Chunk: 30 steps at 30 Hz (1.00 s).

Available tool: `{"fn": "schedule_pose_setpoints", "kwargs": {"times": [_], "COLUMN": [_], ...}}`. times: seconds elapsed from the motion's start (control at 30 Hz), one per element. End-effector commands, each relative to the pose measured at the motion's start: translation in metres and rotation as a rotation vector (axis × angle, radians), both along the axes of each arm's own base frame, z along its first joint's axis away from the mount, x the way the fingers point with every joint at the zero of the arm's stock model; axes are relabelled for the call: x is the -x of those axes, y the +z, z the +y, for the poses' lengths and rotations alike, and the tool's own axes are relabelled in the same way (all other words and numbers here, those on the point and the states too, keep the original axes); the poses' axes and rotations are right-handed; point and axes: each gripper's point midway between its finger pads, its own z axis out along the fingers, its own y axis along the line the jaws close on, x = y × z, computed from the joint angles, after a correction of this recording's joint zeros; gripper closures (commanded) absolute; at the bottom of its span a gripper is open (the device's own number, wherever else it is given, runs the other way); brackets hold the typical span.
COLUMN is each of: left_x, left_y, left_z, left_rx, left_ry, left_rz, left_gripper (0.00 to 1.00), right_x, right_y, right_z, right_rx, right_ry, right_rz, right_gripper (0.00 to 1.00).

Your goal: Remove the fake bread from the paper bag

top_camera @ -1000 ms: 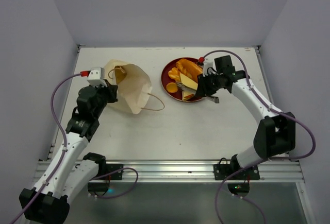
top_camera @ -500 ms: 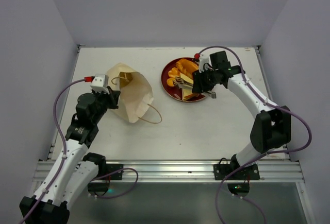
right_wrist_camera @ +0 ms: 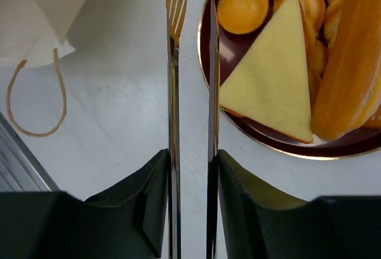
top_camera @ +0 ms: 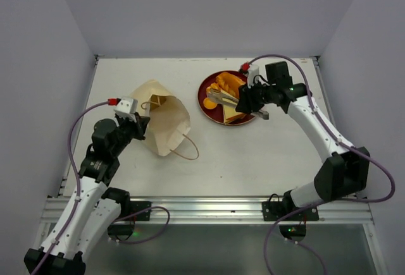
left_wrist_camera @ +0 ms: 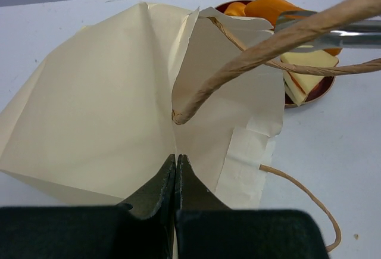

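Observation:
The cream paper bag (top_camera: 163, 120) (left_wrist_camera: 101, 110) lies tilted on the table at the left, mouth toward the back, and its inside shows. My left gripper (top_camera: 137, 125) (left_wrist_camera: 176, 162) is shut on its near rim. The fake bread lies on the red plate (top_camera: 203, 100) (right_wrist_camera: 280, 143): a long orange roll (top_camera: 231, 84) (right_wrist_camera: 351, 74), a pale triangular sandwich slice (top_camera: 233, 115) (right_wrist_camera: 271, 86) and a round orange bun (right_wrist_camera: 242, 8). My right gripper (top_camera: 252, 101) (right_wrist_camera: 191, 159) is part open around metal tongs (top_camera: 221, 98) (right_wrist_camera: 173, 62), whose spread tips hold nothing at the plate's left side.
The bag's brown cord handle (top_camera: 184, 148) (right_wrist_camera: 34, 101) loops out onto the table toward the front. Another cord handle (left_wrist_camera: 262, 50) arches close across the left wrist view. Walls stand on the left, back and right of the table.
The tongs in my right gripper have spread and left the sandwich slice on the plate, and the arm has drawn back slightly. My left gripper has pulled the bag a little toward the front right.

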Motion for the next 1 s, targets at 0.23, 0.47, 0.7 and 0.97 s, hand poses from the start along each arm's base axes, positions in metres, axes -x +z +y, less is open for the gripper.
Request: {"fn": "schedule_pose_setpoints", "kwargs": {"times": [0.23,0.47,0.7,0.97], "left_x": [0.023,0.026,0.018,0.007], "left_y": [0.015,0.0,-0.004,0.003], "left_z": [-0.013,-0.016,-0.012,-0.05], "left_rx": [-0.135,-0.198,-0.138,0.151], "left_ry": [-0.194,-0.255,-0.183,-0.258], "left_rz": [-0.085,-0.013,0.026,0.095], "left_gripper": [1.0,1.0,1.0,1.0], "right_x": [0.095,0.127,0.164,0.19], "right_y": [0.05,0.047,0.057,0.06], "right_z": [0.001,-0.001,-0.004,0.01], "right_rx": [-0.054,-0.065,-0.076,-0.15], "right_ry": [0.423,0.521,0.671,0.7], "right_rz": [-0.304,-0.299,-0.326,-0.235], "right_gripper": [0.61,0.62,0.63,0.63]}}
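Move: The right hand keeps hold of the tongs, over the near side of the plate. The paper bag's mouth lies about 28 cm to its left, roughly 2 cm back and 10 cm lower; the bag's loose handle is some 23 cm left and 5 cm back. The plate's middle is about 17 cm ahead and 7 cm left, with the sandwich 13 cm ahead and 5 cm left. From the left hand, already at the bag's rim, the mouth's middle is about 4 cm ahead, 6 cm right and 12 cm below. Back towards its base by some 18 cm, the right hand pulls the tongs off the plate, rising quickly at first and then easing down a little. It swings them counter-clockwise by nearly 40 degrees and levels them, so the open tips come round towards the bag's mouth. The left hand keeps its shut pinch on the bag's rim, drawing it back and down, then right by about 3 cm, with a slight clockwise turn. ##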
